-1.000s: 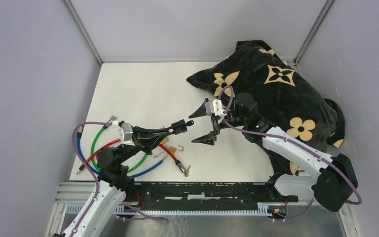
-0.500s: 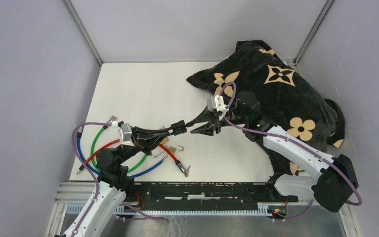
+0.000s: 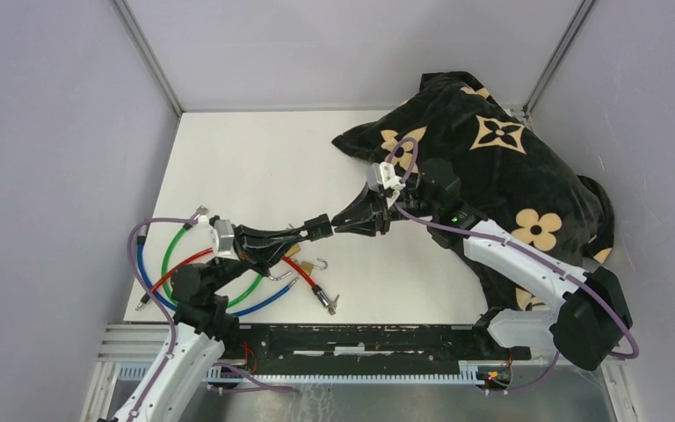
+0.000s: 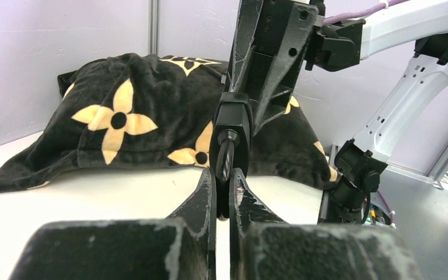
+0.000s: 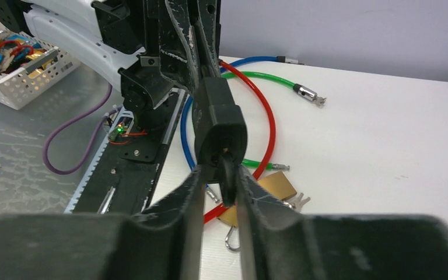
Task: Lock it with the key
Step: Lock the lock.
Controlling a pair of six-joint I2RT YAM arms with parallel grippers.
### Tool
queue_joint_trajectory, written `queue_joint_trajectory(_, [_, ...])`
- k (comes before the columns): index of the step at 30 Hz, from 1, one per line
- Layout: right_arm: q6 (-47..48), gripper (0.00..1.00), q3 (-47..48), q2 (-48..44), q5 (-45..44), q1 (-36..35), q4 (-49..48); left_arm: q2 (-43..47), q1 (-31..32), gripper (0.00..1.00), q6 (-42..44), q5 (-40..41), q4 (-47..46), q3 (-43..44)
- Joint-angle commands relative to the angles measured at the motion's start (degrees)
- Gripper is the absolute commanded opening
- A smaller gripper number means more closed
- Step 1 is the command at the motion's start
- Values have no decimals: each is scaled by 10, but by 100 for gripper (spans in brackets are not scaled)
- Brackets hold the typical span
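A black lock [image 3: 317, 225] is held above the table with my left gripper [image 3: 309, 230] shut on it; in the left wrist view the lock [image 4: 231, 125] stands upright just past the left gripper [image 4: 223, 189]. A black-headed key [image 5: 228, 184] sticks out of the end of the lock [image 5: 219, 125] that faces the right arm. My right gripper [image 5: 217, 175] is closing its fingers [image 5: 251, 198] around the key's head, and it meets the lock head-on [image 3: 343, 221].
Red [image 3: 303, 277], green [image 3: 171, 251] and blue [image 3: 268, 301] cable locks lie coiled under the left arm with a brass padlock [image 5: 280, 185]. A black flower-patterned cushion [image 3: 492, 158] fills the back right. A white basket [image 5: 11, 87] stands beyond the table's near edge.
The right gripper stayed at the lock and went from wide open to nearly shut around the key's head. The left gripper kept still with the lock.
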State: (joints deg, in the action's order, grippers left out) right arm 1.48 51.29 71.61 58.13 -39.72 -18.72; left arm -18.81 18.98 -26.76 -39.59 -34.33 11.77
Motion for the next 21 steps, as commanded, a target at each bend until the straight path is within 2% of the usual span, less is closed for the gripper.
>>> queue_joint_trajectory(1, [-14, 24, 32, 12, 16, -1, -33, 9, -4, 2, -22, 13, -53, 12])
queue_joint_trajectory(2, [-14, 16, 32, 13, 17, -1, -33, 9, -5, 2, -22, 13, -53, 12])
queue_joint_trajectory(3, [-27, 2, 31, 13, 15, -1, -33, 9, -4, 2, -22, 13, -53, 12])
queue_joint_trajectory(4, [-28, 0, 30, 12, 13, -1, -33, 9, -5, 2, -22, 13, -53, 12])
queue_joint_trajectory(15, [18, 0, 28, 5, -14, 4, 21, 12, -6, 2, -26, 14, -53, 9])
queue_joint_trajectory(21, [34, 0, 8, -15, -20, 44, 43, 17, -7, 2, -25, 14, -53, 9])
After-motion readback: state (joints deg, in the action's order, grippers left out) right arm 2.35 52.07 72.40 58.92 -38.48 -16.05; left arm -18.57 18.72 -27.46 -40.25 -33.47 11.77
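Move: The black lock's key is practically between the right fingers, about 1 cm to their left; the lock body hangs in the left grip some 4 cm left of the right hand. The large brass padlock lies roughly 12 cm left and 1 cm ahead, about 27 cm below, and the small one 8 cm left and 3 cm back at table height. From the left hand the key is about 8 cm right, 2 cm ahead and 2 cm up. Almost in place, the right fingers close on the key, then sink about 0.5 cm; the left keeps holding the lock. ##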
